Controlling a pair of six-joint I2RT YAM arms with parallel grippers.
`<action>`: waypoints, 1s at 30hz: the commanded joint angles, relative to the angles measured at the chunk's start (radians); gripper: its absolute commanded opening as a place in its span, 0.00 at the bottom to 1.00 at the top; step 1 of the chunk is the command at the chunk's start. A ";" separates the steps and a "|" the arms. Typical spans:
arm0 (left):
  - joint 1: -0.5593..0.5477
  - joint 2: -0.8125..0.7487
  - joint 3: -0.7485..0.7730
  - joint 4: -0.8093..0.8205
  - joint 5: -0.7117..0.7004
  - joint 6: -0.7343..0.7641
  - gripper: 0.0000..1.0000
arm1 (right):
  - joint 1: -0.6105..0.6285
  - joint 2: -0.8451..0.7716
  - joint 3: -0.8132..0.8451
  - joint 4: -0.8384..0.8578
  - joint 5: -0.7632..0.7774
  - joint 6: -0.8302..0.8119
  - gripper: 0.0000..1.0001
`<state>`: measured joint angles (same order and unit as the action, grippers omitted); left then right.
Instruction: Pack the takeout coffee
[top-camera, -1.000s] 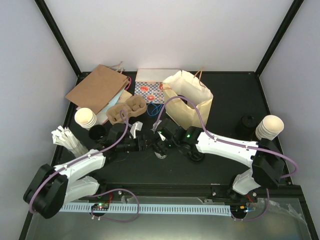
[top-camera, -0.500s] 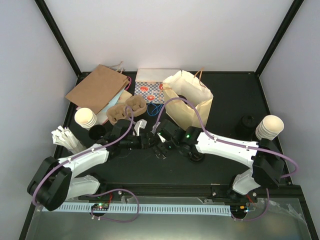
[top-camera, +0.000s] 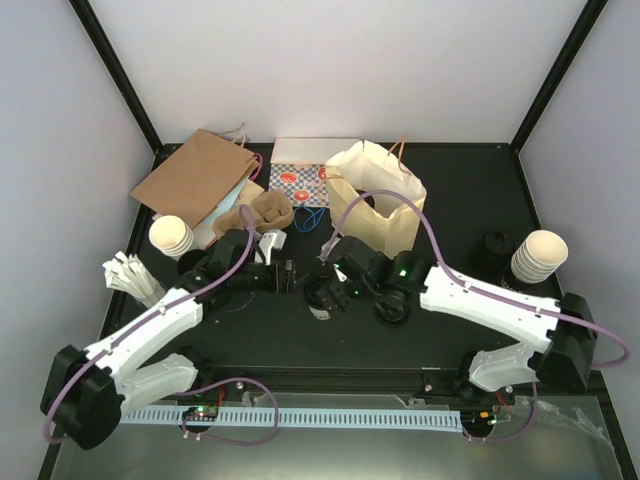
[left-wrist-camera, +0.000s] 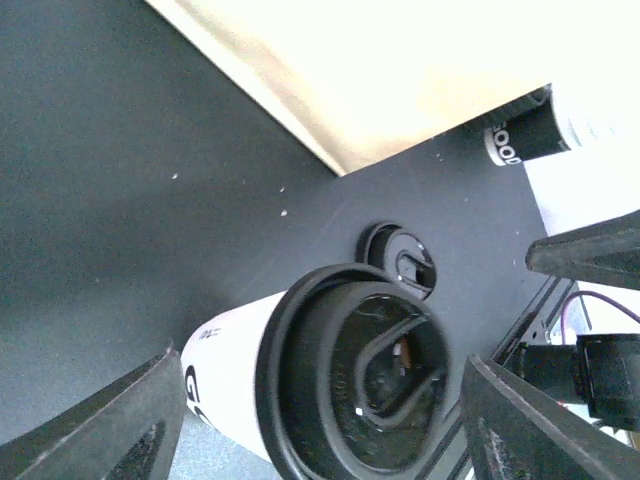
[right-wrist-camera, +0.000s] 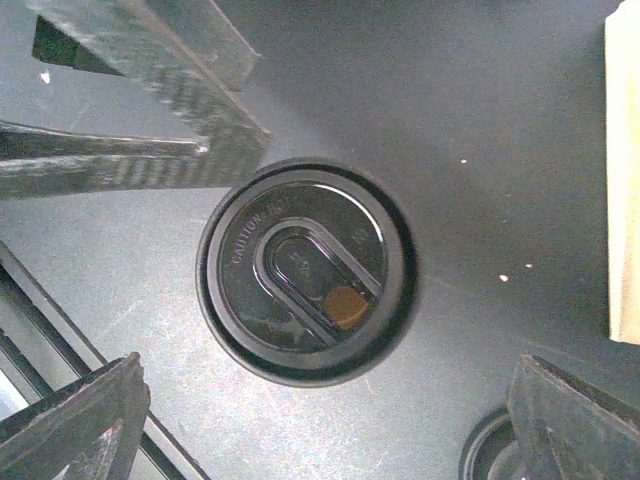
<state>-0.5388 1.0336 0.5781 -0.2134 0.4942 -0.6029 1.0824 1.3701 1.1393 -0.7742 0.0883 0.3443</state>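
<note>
The takeout coffee stands upright on the black table, a cream-white cup under a round black lid. My right gripper hangs open over it, its fingers wide on both sides of the lid and clear of it; from above this gripper sits just right of the cup. My left gripper is open too and faces the cup from the left. Its dark fingers end close to the lid's rim without gripping it.
An open cream paper bag stands just behind the cup. A loose black lid lies beside the cup. A flat brown bag, a cardboard carrier and a cup stack are at the back left; another stack is at the right.
Both grippers have opened wider. The left gripper has risen a little, and the right arm has shifted right. The cup stands alone.
</note>
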 joint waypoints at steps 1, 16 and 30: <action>-0.020 -0.071 0.070 -0.134 -0.044 0.092 0.80 | -0.016 -0.075 -0.007 -0.003 0.055 0.063 1.00; -0.356 -0.032 0.234 -0.292 -0.405 0.304 0.99 | -0.121 -0.342 -0.305 0.206 -0.051 0.078 0.99; -0.399 0.163 0.350 -0.376 -0.489 0.362 0.99 | -0.358 -0.200 -0.343 0.285 -0.393 0.162 0.44</action>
<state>-0.9237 1.1637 0.8635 -0.5495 0.0639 -0.2592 0.7532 1.1603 0.8032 -0.5560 -0.2291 0.4667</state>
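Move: The lidded coffee cup stands about 3 cm back from my left hand and 6 cm to its right, its middle roughly 8 cm lower. From my right hand the loose black lid lies about 14 cm to the right and 3 cm ahead, some 14 cm down on the table; the coffee cup is about 3 cm to that hand's left, 2 cm ahead and 9 cm below. The paper bag stands some 22 cm farther out than the cup and 13 cm right of it. My two hands trade places over the coffee cup. I lift my left hand about 4 cm while drawing it back and to the right, tilting its fingers more downward and opening them fully, then sink some 3 cm over the cup's lid. My right hand rises briefly, swings about 6 cm right, away from the cup towards the loose lid, then lowers, its fingers closing to about half. ##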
